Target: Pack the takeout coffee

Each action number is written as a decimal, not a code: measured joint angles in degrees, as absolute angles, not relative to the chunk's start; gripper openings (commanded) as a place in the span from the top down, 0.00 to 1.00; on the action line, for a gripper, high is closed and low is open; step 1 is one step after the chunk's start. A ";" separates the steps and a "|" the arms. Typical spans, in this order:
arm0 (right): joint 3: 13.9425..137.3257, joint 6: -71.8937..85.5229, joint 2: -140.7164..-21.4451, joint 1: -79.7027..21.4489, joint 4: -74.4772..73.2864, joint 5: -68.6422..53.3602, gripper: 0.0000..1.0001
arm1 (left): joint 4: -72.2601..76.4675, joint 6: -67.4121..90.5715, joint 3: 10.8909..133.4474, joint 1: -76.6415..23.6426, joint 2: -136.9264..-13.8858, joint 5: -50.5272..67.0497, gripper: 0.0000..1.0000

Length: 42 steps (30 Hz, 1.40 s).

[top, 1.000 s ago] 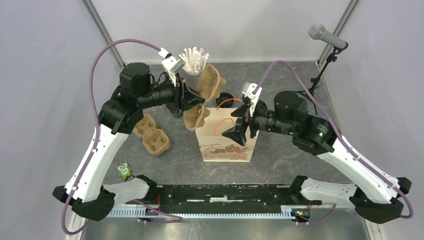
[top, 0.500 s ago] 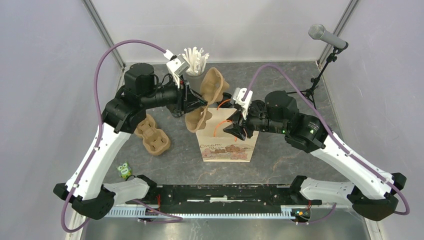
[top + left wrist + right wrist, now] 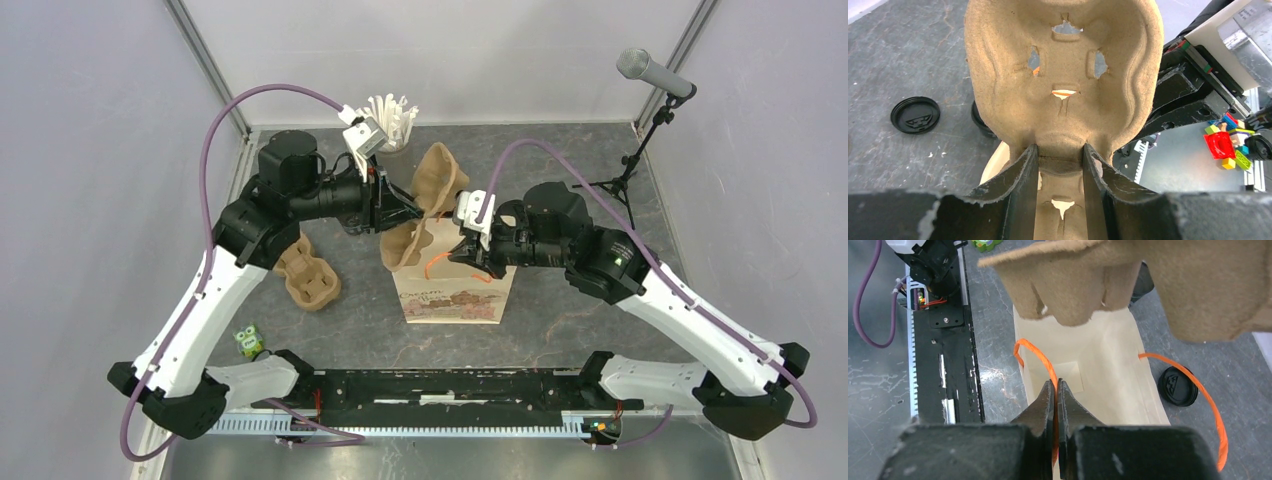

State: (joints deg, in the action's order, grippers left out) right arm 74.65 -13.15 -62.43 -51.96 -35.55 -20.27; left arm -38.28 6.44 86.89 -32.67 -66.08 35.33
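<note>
My left gripper [image 3: 400, 212] [image 3: 1060, 147] is shut on the middle ridge of a brown pulp cup carrier [image 3: 440, 180] [image 3: 1063, 65], held tilted above the open mouth of a paper bag [image 3: 450, 295] [image 3: 1108, 365]. My right gripper [image 3: 455, 255] [image 3: 1057, 382] is shut on the bag's near orange handle [image 3: 1040, 357]. The carrier's pockets hold nothing. A black lid [image 3: 915, 114] [image 3: 1177, 386] lies flat on the table behind the bag. A black cup [image 3: 979, 120] shows only as a sliver behind the carrier. No other cup of the takeout coffee is in view.
A second pulp carrier [image 3: 305, 270] lies on the table at the left. A cup of white straws [image 3: 390, 120] stands at the back. A microphone on a stand [image 3: 655, 75] is at the back right. A small green toy [image 3: 248, 340] sits near the left base.
My right gripper closed on the orange handle. The left arm carried the carrier a little to the right, still over the bag.
</note>
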 measured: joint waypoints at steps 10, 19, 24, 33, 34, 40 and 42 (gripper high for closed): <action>69.10 -20.58 -55.40 -51.94 -32.05 -26.02 1.00 | -25.41 13.54 77.91 -34.28 -64.55 38.28 0.67; 68.86 -28.62 -54.39 -51.96 -31.90 -31.68 1.00 | -20.80 15.57 77.06 -34.54 -64.42 39.64 0.68; 68.10 -30.06 -54.19 -51.96 -31.57 -32.23 1.00 | -20.49 15.79 76.09 -35.22 -64.07 39.77 0.68; 65.76 -31.35 -53.21 -51.96 -30.85 -32.58 1.00 | -21.10 15.70 71.72 -36.38 -62.61 39.03 0.69; 65.76 -31.40 -53.08 -51.96 -30.81 -32.58 1.00 | -21.17 15.68 71.70 -36.49 -62.63 38.89 0.69; 65.71 -31.64 -52.45 -51.96 -30.83 -32.58 1.00 | -24.95 12.91 71.70 -38.83 -62.96 36.18 0.70; 65.58 -31.70 -52.42 -51.96 -30.79 -32.58 1.00 | -26.39 11.55 71.57 -39.70 -63.02 34.81 0.70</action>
State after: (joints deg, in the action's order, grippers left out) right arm 65.58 -31.70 -52.42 -51.96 -30.79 -32.58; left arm -26.39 11.55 71.57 -39.70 -63.02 34.81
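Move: The held cup carrier is bound for the paper bag's open mouth, which lies about 6 cm right of the left hand, 4 cm back and some 12 cm below. The right hand already has the bag's near orange handle, with the mouth about 2 cm ahead, 1 cm left and 5 cm below. From the left hand, the flat black lid is some 15 cm ahead, 6 cm right, and the second carrier about 22 cm left and 1 cm ahead, both on the table. The bag's near handle, kept pinched in the right fingers, is drawn back about 4 cm while that hand rolls and swings counter-clockwise, some 25 degrees in all, then holds. The carrier, still gripped at its waist, is first carried about 3 cm right over the mouth, then lowered some 5 cm and drawn slightly back by the left hand, lower end leading into the bag. ##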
